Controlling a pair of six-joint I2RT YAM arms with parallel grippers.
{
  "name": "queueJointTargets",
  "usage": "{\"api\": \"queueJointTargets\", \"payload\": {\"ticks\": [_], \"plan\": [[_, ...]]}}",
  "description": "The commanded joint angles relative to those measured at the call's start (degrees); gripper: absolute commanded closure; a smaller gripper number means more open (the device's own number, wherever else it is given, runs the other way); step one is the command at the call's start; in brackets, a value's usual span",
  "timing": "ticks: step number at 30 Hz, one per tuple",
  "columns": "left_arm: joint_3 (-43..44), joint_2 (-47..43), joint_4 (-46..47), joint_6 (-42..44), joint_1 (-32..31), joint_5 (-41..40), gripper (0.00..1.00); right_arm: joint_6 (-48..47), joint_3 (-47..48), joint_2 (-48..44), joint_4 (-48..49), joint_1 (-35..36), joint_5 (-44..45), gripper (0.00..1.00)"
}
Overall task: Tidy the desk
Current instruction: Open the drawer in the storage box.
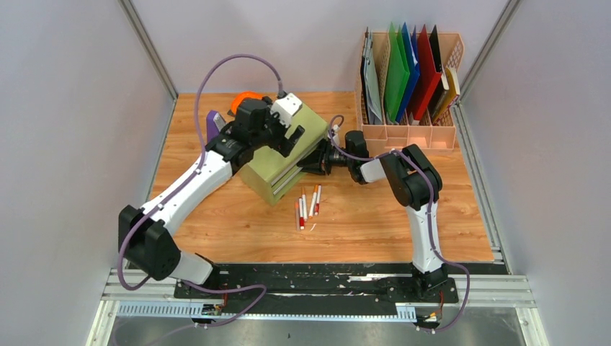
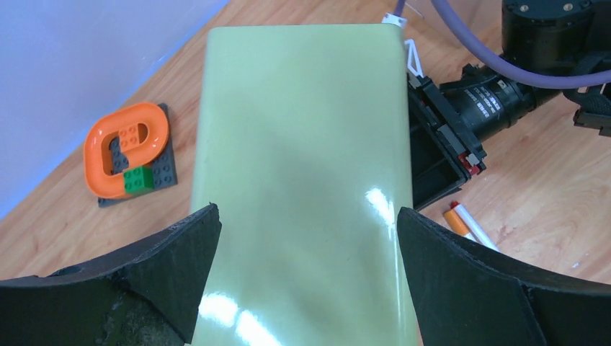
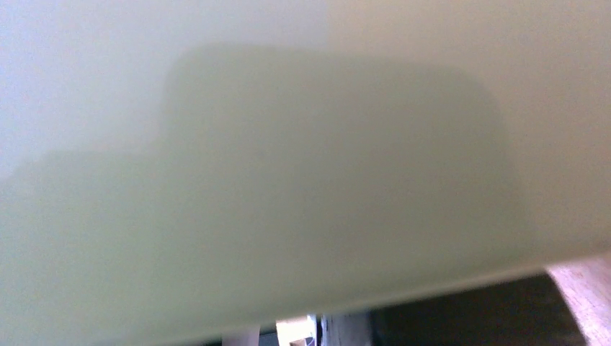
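Observation:
The desk (image 1: pixel 375 216) is an orange-brown wood top. An olive-green drawer chest (image 1: pixel 281 155) stands on it, left of centre. My left gripper (image 2: pixel 306 238) hovers over the chest's glossy top (image 2: pixel 302 144), open, both fingertips inside its long edges, holding nothing. My right gripper (image 1: pixel 311 160) presses against the chest's right side, where its black fingers (image 2: pixel 439 137) meet the green wall. The right wrist view is filled by blurred green surface, so those jaws are hidden there. Several red and orange-capped markers (image 1: pixel 308 205) lie loose in front of the chest.
A peach file rack (image 1: pixel 407 79) with coloured folders stands at the back right. An orange ring with Lego bricks on a grey plate (image 2: pixel 126 155) lies behind the chest, a purple object (image 1: pixel 212 122) beside it. A metal rail (image 1: pixel 324 277) runs along the near edge.

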Motion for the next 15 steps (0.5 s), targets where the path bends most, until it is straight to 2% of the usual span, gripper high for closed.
{"api": "queueJointTargets", "payload": {"ticks": [1,6,15], "plan": [[3.5,4.4,-1.0,5.1,-3.8,-4.0,0.0,-7.7,3.7,-3.4,2.9,-0.7,-2.6,1.0],[5.4,9.8,-1.6,6.9,-7.0,-11.9,0.0,-8.1,4.3,-2.7,2.3,-0.7,-2.9,1.0],[6.8,13.9,-1.4,6.8,-8.4,-18.7,0.0,-8.4,4.1,-2.5,2.5,-0.8,-3.4,1.0]]}}
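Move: The storage box's middle lies almost straight under the left hand, about 17 cm down, with its top between the spread fingers. From the left hand, the right gripper at the drawer side is some 8 cm right, 3 cm back and 18 cm lower; the markers are about 9 cm right and 15 cm back, and the orange dispenser 8 cm left and 17 cm ahead, both on the table. From the right hand, the box's middle is about 6 cm left, 3 cm ahead and level. Sinking about 6 cm towards the top of the storage box, the open left hand also slides some 4 cm right and slightly forward, towards the drawer-side edge. It rolls about 15 degrees, left side up, and the descent stops with the fingertips close over or on the lid. The right hand stays put at the drawer front, its fingers still nearly shut on it. ##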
